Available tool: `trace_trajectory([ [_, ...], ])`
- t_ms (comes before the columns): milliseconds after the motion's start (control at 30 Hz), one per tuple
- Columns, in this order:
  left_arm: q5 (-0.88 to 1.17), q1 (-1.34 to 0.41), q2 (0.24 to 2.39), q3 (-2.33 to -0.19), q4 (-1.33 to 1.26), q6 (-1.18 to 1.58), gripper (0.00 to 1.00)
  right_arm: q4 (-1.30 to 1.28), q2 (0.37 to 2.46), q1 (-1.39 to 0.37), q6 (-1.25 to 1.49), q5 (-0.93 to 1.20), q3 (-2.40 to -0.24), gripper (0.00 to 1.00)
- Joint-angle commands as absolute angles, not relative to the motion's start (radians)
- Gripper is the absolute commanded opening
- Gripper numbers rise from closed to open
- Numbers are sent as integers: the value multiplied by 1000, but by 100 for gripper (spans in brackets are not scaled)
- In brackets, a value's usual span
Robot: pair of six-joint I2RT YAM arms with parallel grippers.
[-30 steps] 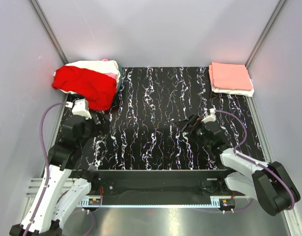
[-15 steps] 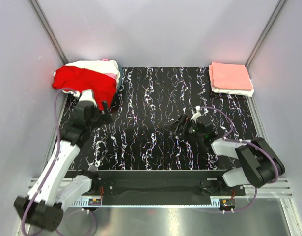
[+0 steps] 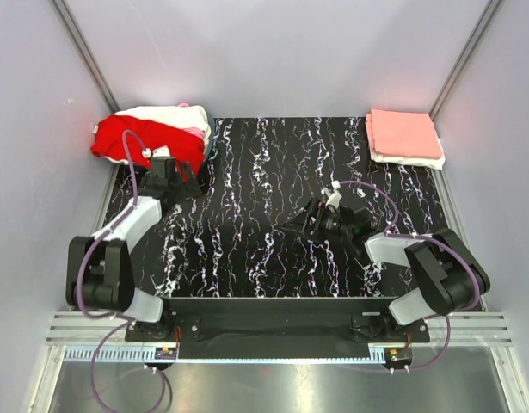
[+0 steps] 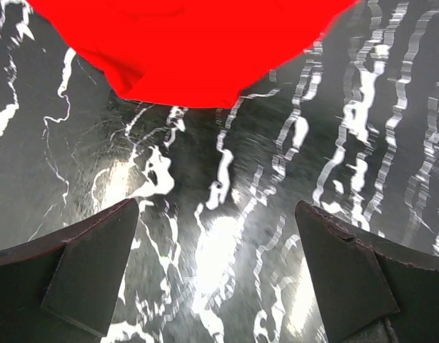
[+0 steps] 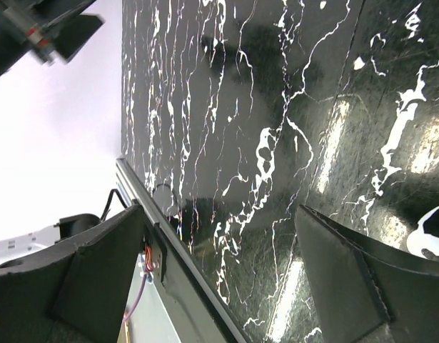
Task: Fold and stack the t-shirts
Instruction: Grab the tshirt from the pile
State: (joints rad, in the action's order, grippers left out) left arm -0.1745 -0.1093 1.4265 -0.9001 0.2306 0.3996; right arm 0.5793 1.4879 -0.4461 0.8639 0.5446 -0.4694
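Observation:
A loose heap of t-shirts lies at the table's back left, with a bright red t-shirt (image 3: 131, 138) on top and cream-white (image 3: 174, 114) and pink (image 3: 195, 131) cloth under it. My left gripper (image 3: 185, 179) is open, low over the table right at the red shirt's near edge. In the left wrist view the red t-shirt (image 4: 198, 50) fills the top, and the left gripper (image 4: 218, 207) has only bare table between its fingers. My right gripper (image 3: 300, 222) is open over the table's middle, holding nothing. The right gripper (image 5: 219, 209) sees tabletop and the table's front edge.
A folded stack sits at the back right corner, a salmon-pink shirt (image 3: 404, 133) on a white one (image 3: 412, 160). The black marbled table (image 3: 247, 198) is bounded by grey walls on three sides. Its front metal rail (image 5: 178, 251) shows in the right wrist view.
My left arm has reached forward from the near left up to the red shirt's edge. My right gripper has shifted a little left toward the table's middle.

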Motion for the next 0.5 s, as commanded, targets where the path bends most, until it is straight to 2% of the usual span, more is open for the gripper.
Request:
trace_trajectory([
  [0,-109,-69,1488,-910,0,397,99,629,1494,-449,847,589,-492,93],
  [233,-89,-49,1681,-1054,-54,339,99,660,1529,-448,853,618,-503,93],
  [367,-109,-45,1818,-1237,73,350,99,680,1539,-443,861,629,-502,93],
  [467,-118,-41,1858,-1270,84,382,98,698,1551,-434,871,641,-500,93],
])
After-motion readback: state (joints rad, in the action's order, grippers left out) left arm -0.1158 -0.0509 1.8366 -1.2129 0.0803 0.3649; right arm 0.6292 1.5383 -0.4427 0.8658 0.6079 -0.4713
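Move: Ahead of the left hand lies the red t-shirt, its middle some 17 cm farther out, 8 cm to the left and about 5 cm lower; its near hem is closer. The white t-shirt behind it shows around 28 cm ahead and 5 cm left, and the pink one some 24 cm ahead and 6 cm right. From the right hand, the red t-shirt is roughly 25 cm ahead and 48 cm left. Reaching forward about 11 cm to the red t-shirt, the left hand first sinks some 4 cm, then climbs back about 2 cm while still pushing on outward. Its fingers stay wide open and slant forward and down, coming in on the loose front hem until it shows between the two fingertips; whether they touch the cloth can't be made out. ##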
